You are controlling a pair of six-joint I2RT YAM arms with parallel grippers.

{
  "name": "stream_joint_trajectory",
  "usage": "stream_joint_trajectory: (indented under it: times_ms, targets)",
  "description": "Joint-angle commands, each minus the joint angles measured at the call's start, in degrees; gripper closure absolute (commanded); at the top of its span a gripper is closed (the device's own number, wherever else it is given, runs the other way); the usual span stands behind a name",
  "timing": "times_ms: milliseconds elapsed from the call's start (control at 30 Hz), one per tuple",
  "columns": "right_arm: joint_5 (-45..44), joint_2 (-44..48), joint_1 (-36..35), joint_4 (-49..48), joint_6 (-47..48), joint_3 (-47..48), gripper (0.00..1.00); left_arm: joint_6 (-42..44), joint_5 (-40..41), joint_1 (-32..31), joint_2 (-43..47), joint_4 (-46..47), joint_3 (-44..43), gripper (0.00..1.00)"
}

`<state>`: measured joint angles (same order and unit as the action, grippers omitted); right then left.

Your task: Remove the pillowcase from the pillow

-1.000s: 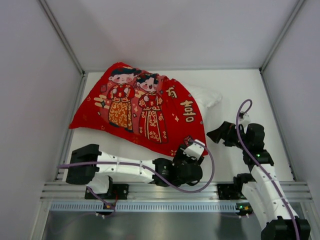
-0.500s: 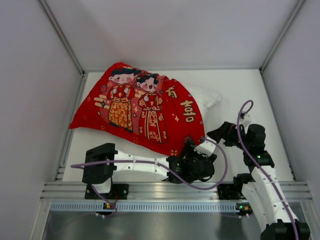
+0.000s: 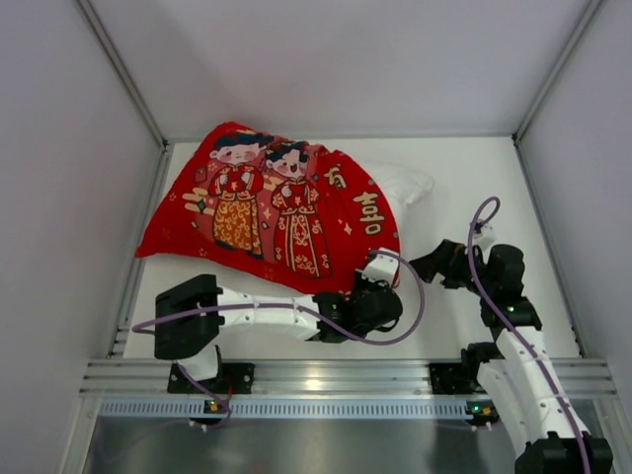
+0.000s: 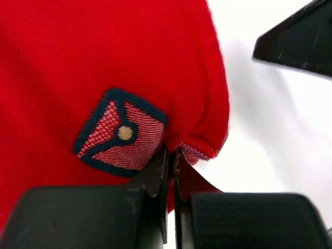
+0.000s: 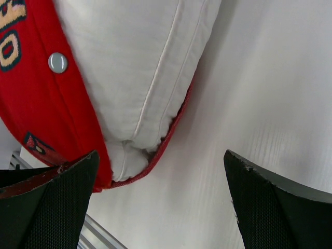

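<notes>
The red pillowcase (image 3: pixel 276 212) with its cartoon figures lies across the table's back left, covering most of the white pillow (image 3: pixel 403 186), whose end pokes out at the right. My left gripper (image 3: pixel 380 274) is at the cover's near right corner. In the left wrist view the gripper (image 4: pixel 171 155) is shut on the hem of the pillowcase (image 4: pixel 104 67). My right gripper (image 3: pixel 432 265) stands open just right of that corner. Its wrist view shows the pillow (image 5: pixel 140 67) bulging from the open mouth of the pillowcase (image 5: pixel 57 109), with nothing between the fingertips (image 5: pixel 161 154).
White walls enclose the table (image 3: pixel 474 197) on the left, back and right. A metal rail (image 3: pixel 326 375) runs along the near edge. A metal snap (image 5: pixel 57 62) sits on the cover's hem. One black right fingertip (image 4: pixel 295 39) shows in the left wrist view.
My left gripper swung right, then in to the pillowcase's near right corner, and closed on its hem. The cover shifted slightly. The right arm has stayed put.
</notes>
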<state>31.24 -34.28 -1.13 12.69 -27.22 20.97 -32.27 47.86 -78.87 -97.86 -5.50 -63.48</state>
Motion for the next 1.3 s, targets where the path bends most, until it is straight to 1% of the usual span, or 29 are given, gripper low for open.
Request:
stream_joint_trajectory:
  times_ms: [0, 133, 200, 267, 367, 400, 467, 533, 633, 667, 700, 733, 767, 867, 900, 1000, 1133, 1233, 1267]
  targets:
    - [1.71, -0.87, -0.90, -5.39, -0.37, 0.47, 0.01, -2.70, 1.54, 0.74, 6.36, 1.88, 5.55, 1.00]
    - [3.11, -3.76, -1.24, -9.69, -3.53, 0.74, 0.00, -3.76, 0.92, 0.30, 11.55, 4.35, 11.18, 1.00]
    - [3.12, -4.91, -2.56, -12.06, -4.94, 0.91, 0.01, -3.59, 0.92, -0.40, 14.88, 4.97, 13.64, 1.00]
    - [2.86, -6.93, -4.23, -14.78, -5.64, 0.74, 0.01, -2.98, 0.75, -0.93, 18.04, 7.69, 15.05, 1.00]
    - [0.23, -8.87, -10.10, -19.27, -6.88, 1.00, 0.01, -1.48, -0.22, -1.02, 21.13, 9.80, 17.16, 1.00]
    - [-2.82, -9.92, -14.21, -19.98, -7.23, 1.17, 0.01, -0.87, -0.57, -1.02, 21.74, 10.33, 17.86, 1.00]
    - [-5.48, -11.41, -19.41, -22.52, -7.84, 1.88, 0.01, -0.78, -1.18, -1.02, 23.32, 11.03, 18.48, 1.00]
    - [-7.95, -14.47, -21.10, -26.11, -9.86, 1.97, 0.01, -0.51, -1.54, -1.37, 24.64, 11.56, 19.44, 1.00]
    - [-8.74, -19.49, -22.95, -31.13, -12.15, 1.44, 0.01, 0.10, -2.06, -2.16, 25.70, 12.00, 19.98, 1.00]
    - [-8.74, -20.72, -23.83, -35.15, -12.59, 1.27, 0.01, 0.19, -2.15, -2.34, 25.79, 12.00, 20.15, 1.00]
    - [-8.57, -22.74, -24.27, -37.10, -13.37, 1.18, 0.01, 0.45, -2.15, -2.51, 25.88, 12.00, 20.24, 1.00]
    - [-8.31, -23.54, -24.80, -38.77, -13.73, 1.00, 0.01, 0.54, -2.15, -2.78, 25.97, 12.00, 20.42, 1.00]
    - [-8.13, -24.25, -25.85, -43.14, -14.17, 0.74, 0.01, 0.63, -2.24, -2.87, 25.97, 12.00, 20.59, 1.00]
    - [-6.99, -25.74, -27.61, -49.67, -16.54, -0.84, 0.01, 0.63, -2.50, -3.04, 26.15, 12.00, 20.94, 1.00]
    - [-5.86, -26.62, -27.70, -54.30, -18.11, -1.19, 0.01, 0.72, -2.59, -3.04, 26.23, 12.00, 21.03, 1.00]
    - [-4.44, -29.68, -28.49, -61.35, -20.41, -2.25, 0.01, 1.15, -2.68, -3.31, 26.15, 12.00, 20.95, 1.00]
    - [-5.40, -35.49, -30.95, -66.55, -21.55, -1.72, 0.01, 2.39, -2.42, -3.66, 26.23, 12.35, 20.51, 1.00]
    - [-8.12, -39.71, -33.15, -69.81, -21.82, -1.38, 0.01, 3.44, -2.24, -3.75, 26.67, 12.53, 20.24, 1.00]
    - [-8.65, -40.77, -34.02, -70.34, -21.73, -1.11, 0.05, 3.88, -2.24, -3.75, 27.02, 12.70, 20.24, 1.00]
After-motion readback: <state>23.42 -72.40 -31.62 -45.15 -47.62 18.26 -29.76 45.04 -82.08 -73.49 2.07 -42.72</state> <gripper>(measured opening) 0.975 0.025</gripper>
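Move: The pillow's bare white near corner, at the pillowcase mouth, lies about 10 cm to the right hand's left, some 3 cm ahead and 3 cm below. The pillowcase hem corner, already pinched in the left fingers, is also about 10 cm to the right hand's left and 2 cm back; the pillow's far corner sticks out about 18 cm straight ahead and 8 cm lower. From the left hand, the near corner is 5 cm ahead, level sideways, 3 cm below. The pillowcase's hem corner stays pinched in the left fingers as that arm draws it about 6 cm left, 4 cm back and 3 cm up, then nearly stops. The pillow's bare near corner is approached by the right hand, sweeping some 15 cm left past the hem edge with jaws wide open, rolling its left side up and turning counter-clockwise, until its fingers straddle the white cloth. ##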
